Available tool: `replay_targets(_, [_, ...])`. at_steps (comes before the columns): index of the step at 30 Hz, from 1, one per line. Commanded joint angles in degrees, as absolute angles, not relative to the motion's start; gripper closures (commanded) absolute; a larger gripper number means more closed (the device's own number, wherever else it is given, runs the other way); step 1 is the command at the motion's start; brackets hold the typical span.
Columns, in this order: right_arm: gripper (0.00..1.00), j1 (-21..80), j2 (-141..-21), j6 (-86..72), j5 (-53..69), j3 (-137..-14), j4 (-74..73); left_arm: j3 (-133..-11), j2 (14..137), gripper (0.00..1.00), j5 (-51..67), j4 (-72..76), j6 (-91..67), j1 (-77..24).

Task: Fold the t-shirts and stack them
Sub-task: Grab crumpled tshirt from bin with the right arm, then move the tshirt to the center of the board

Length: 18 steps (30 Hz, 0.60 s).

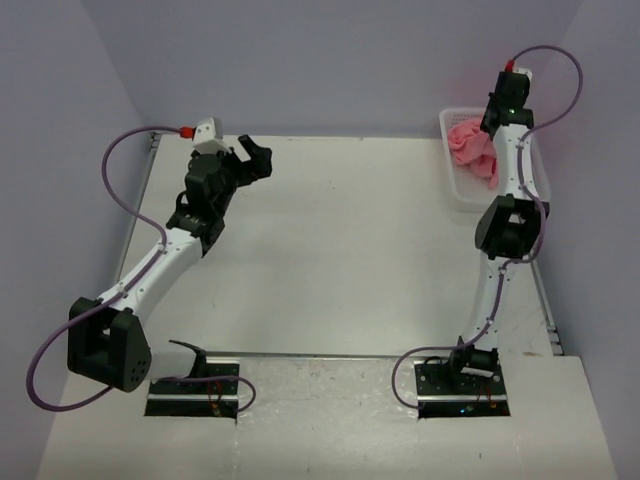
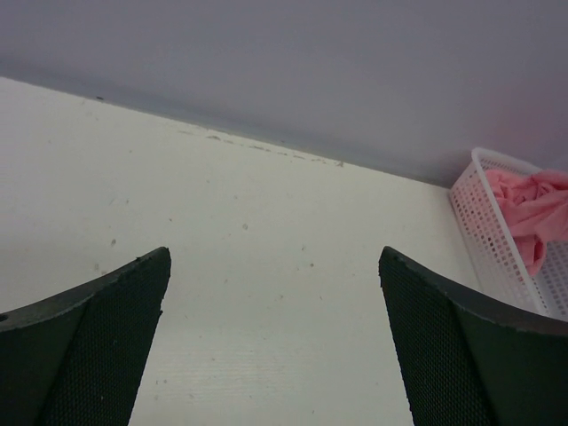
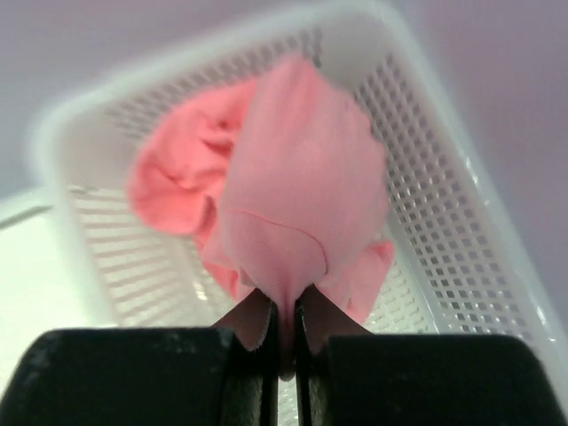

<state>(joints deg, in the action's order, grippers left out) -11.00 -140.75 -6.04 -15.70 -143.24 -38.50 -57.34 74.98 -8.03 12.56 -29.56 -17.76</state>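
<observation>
A crumpled salmon-pink t-shirt (image 1: pixel 470 147) lies in the white mesh basket (image 1: pixel 452 186) at the table's far right. In the right wrist view a fold of the t-shirt (image 3: pixel 297 209) is pinched between the jaws of my right gripper (image 3: pixel 286 324), which is shut on it above the basket (image 3: pixel 444 231). My left gripper (image 2: pixel 275 302) hangs open over bare table at the far left, nothing between its fingers (image 2: pixel 106 337). The left wrist view also catches the t-shirt (image 2: pixel 537 209) in the basket (image 2: pixel 488 235) far to the right. In the top view the left gripper (image 1: pixel 255 160) points right.
The white table (image 1: pixel 330 240) ends at grey-violet walls behind and on both sides. The basket stands against the right wall in the back corner. Purple cables loop off both arms. A seam (image 1: pixel 330 354) runs across the table near the arm bases.
</observation>
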Motion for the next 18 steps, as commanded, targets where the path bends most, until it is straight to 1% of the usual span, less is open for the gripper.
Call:
replay_targets(1, [1.00,-6.2,-125.3,-4.1,-19.2,-144.2,-32.4,-56.7,76.5,0.01,-9.1,12.2,-32.8,-17.8])
replay_targets(7, [1.00,-1.8,-114.5,-0.4,-20.7,-147.5,-28.7,-54.8,76.9,0.02,-8.3,12.7,-34.5,-17.9])
replay_targets(11, [1.00,-0.3,-106.3,2.9,-19.8,-147.5,-25.2,-55.3,77.4,0.02,-10.9,10.0,-34.3,-17.9])
replay_targets(12, [1.00,1.9,-103.7,3.6,-19.9,-147.9,-25.1,-55.6,77.6,0.02,-12.1,9.5,-33.9,-17.9])
replay_targets(14, [1.00,3.1,-101.4,3.8,-19.3,-149.4,-26.4,-57.1,77.9,0.02,-13.6,6.6,-33.9,-17.9])
replay_targets(17, [1.00,7.8,-96.6,5.8,-17.8,-147.0,-26.9,-62.4,79.5,0.01,-18.2,0.9,-33.4,-17.8])
replay_targets(18, [1.00,11.0,-95.5,7.5,-18.8,-146.4,-27.8,-66.5,81.2,0.01,-18.8,-3.0,-32.1,-17.5])
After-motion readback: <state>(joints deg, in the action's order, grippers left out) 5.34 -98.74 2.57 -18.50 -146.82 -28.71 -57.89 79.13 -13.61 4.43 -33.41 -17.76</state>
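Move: The right hand already pinches the crumpled t-shirt, whose bulk hangs and lies about 10 cm below these fingers, roughly 3 cm to their left and 1 cm back. The bin's middle is some 4 cm back, 4 cm to the right and 11 cm below the hand; the middle of the bare table lies about 26 cm back, 50 cm left and 18 cm down. From the left hand the t-shirt is about 17 cm ahead, 70 cm right and 22 cm below. Fingers staying shut on the t-shirt, the right hand sweeps it fast out of the bin, some 45 cm up, first rising and edging left, then also drawing back about 20 cm towards the base, while the wrist tips the fingers up by roughly 50 degrees until they point slightly above level. The open, empty left hand sinks about 6 cm over its own side of the table, its fingers dipping a little. ##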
